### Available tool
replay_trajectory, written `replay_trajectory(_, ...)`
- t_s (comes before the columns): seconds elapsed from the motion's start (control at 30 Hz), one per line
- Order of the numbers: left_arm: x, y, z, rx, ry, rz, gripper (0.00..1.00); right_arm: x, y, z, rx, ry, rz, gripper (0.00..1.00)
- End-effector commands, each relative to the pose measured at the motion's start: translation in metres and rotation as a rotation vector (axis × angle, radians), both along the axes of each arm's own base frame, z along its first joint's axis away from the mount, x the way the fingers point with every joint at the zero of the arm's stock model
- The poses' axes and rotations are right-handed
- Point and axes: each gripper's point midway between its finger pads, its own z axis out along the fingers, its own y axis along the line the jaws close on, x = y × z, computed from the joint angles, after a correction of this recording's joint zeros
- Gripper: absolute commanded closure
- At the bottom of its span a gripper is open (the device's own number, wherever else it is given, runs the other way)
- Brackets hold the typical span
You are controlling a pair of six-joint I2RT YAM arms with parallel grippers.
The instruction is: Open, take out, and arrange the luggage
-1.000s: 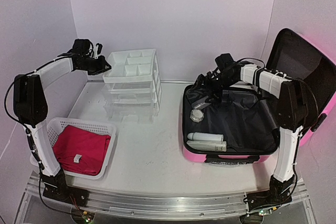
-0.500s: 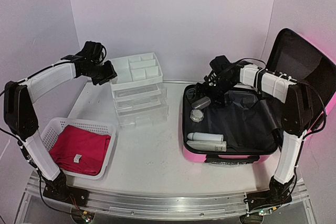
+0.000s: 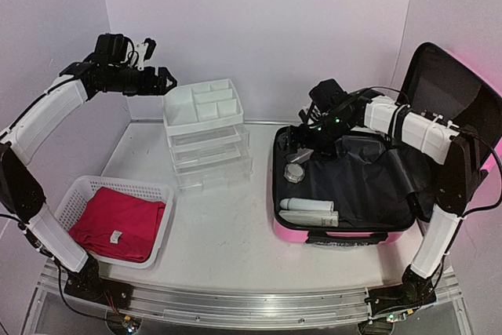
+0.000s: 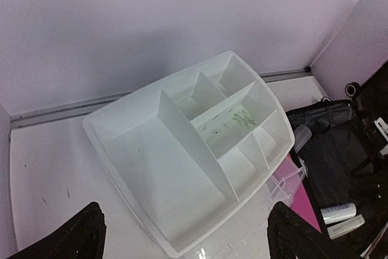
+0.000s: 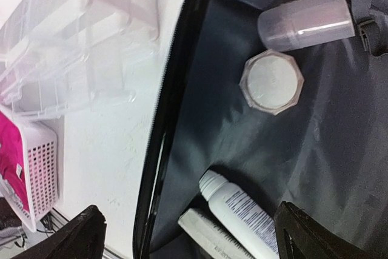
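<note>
The luggage [image 3: 294, 233], a bright-pink suitcase with black lining, lies open on the right with its lid [image 3: 447, 92] propped up. My right gripper [image 3: 310, 137] hovers open over its back left corner. In the right wrist view, the right gripper [image 5: 194, 238] has a white tube [image 5: 239, 210] and a flat white item [image 5: 209, 235] between its spread fingers, below them and untouched. An octagonal jar [image 5: 271, 82] and a translucent bottle [image 5: 306, 21] lie farther in. My left gripper [image 3: 161, 80] is open and empty, raised left of the white drawer organizer [image 3: 205, 127]. The organizer's top tray [image 4: 182, 168] shows below the left gripper [image 4: 185, 244].
A white mesh basket [image 3: 118, 183] holding a red cloth [image 3: 118, 225] sits at the front left. The organizer stands by the back wall, a short gap from the suitcase's left edge. Walls close in on the left, back and right.
My left gripper slid the organizer to the right, then opened, let go of its rim and drew back up and left. The right gripper shifted slightly toward the front inside the suitcase.
</note>
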Motion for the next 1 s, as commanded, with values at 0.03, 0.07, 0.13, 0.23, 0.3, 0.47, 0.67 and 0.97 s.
replay_trajectory(0.03, 0.042, 0.018, 0.013, 0.109, -0.089, -0.182, 0.07, -0.017, -0.002, 0.029, -0.003, -0.093, 0.046, 0.02)
replay_trajectory(0.07, 0.052, 0.019, 0.012, 0.093, -0.085, -0.207, 0.07, -0.018, -0.004, 0.029, -0.006, -0.095, 0.046, 0.02)
replay_trajectory(0.13, 0.070, 0.014, 0.008, 0.077, -0.081, -0.257, 0.07, -0.022, -0.007, 0.030, -0.014, -0.099, 0.045, 0.02)
replay_trajectory(0.23, 0.093, 0.005, -0.006, 0.086, -0.062, -0.315, 0.07, -0.029, -0.014, 0.031, -0.020, -0.100, 0.044, 0.02)
replay_trajectory(0.3, 0.109, 0.005, -0.021, 0.091, -0.041, -0.313, 0.07, -0.033, -0.019, 0.034, -0.026, -0.112, 0.040, 0.02)
replay_trajectory(0.47, 0.122, -0.003, -0.044, 0.059, 0.008, -0.351, 0.21, -0.036, -0.024, 0.047, -0.028, -0.144, 0.041, 0.02)
replay_trajectory(0.67, 0.119, 0.002, -0.073, 0.027, 0.128, -0.280, 0.56, -0.031, -0.021, 0.050, -0.026, -0.155, 0.044, 0.02)
replay_trajectory(0.97, 0.094, 0.028, -0.085, 0.001, 0.248, -0.026, 0.76, -0.021, -0.004, 0.035, -0.018, -0.113, 0.071, 0.02)
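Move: The white drawer unit's middle lies about 8 cm ahead of the left hand, 10 cm to its right and 22 cm below; the far left corner of its tray is nearly straight ahead. From this hand, the basket with the red cloth is some 18 cm back, 18 cm left and 30 cm down, and the open suitcase roughly 10 cm back, 50 cm right and 29 cm down. From the right hand, the drawer unit is about 15 cm ahead, 21 cm left and 5 cm lower. The left fingers come to straddle the left rim of the drawer unit's top tray and close on it: the open hand arcs forward about 13 cm and down some 9 cm, turning clockwise, shuts most of the way, then draws back about 3.5 cm with the rim between its pads. The right hand, open over the suitcase, eases back some 3.5 cm and rises slightly. ##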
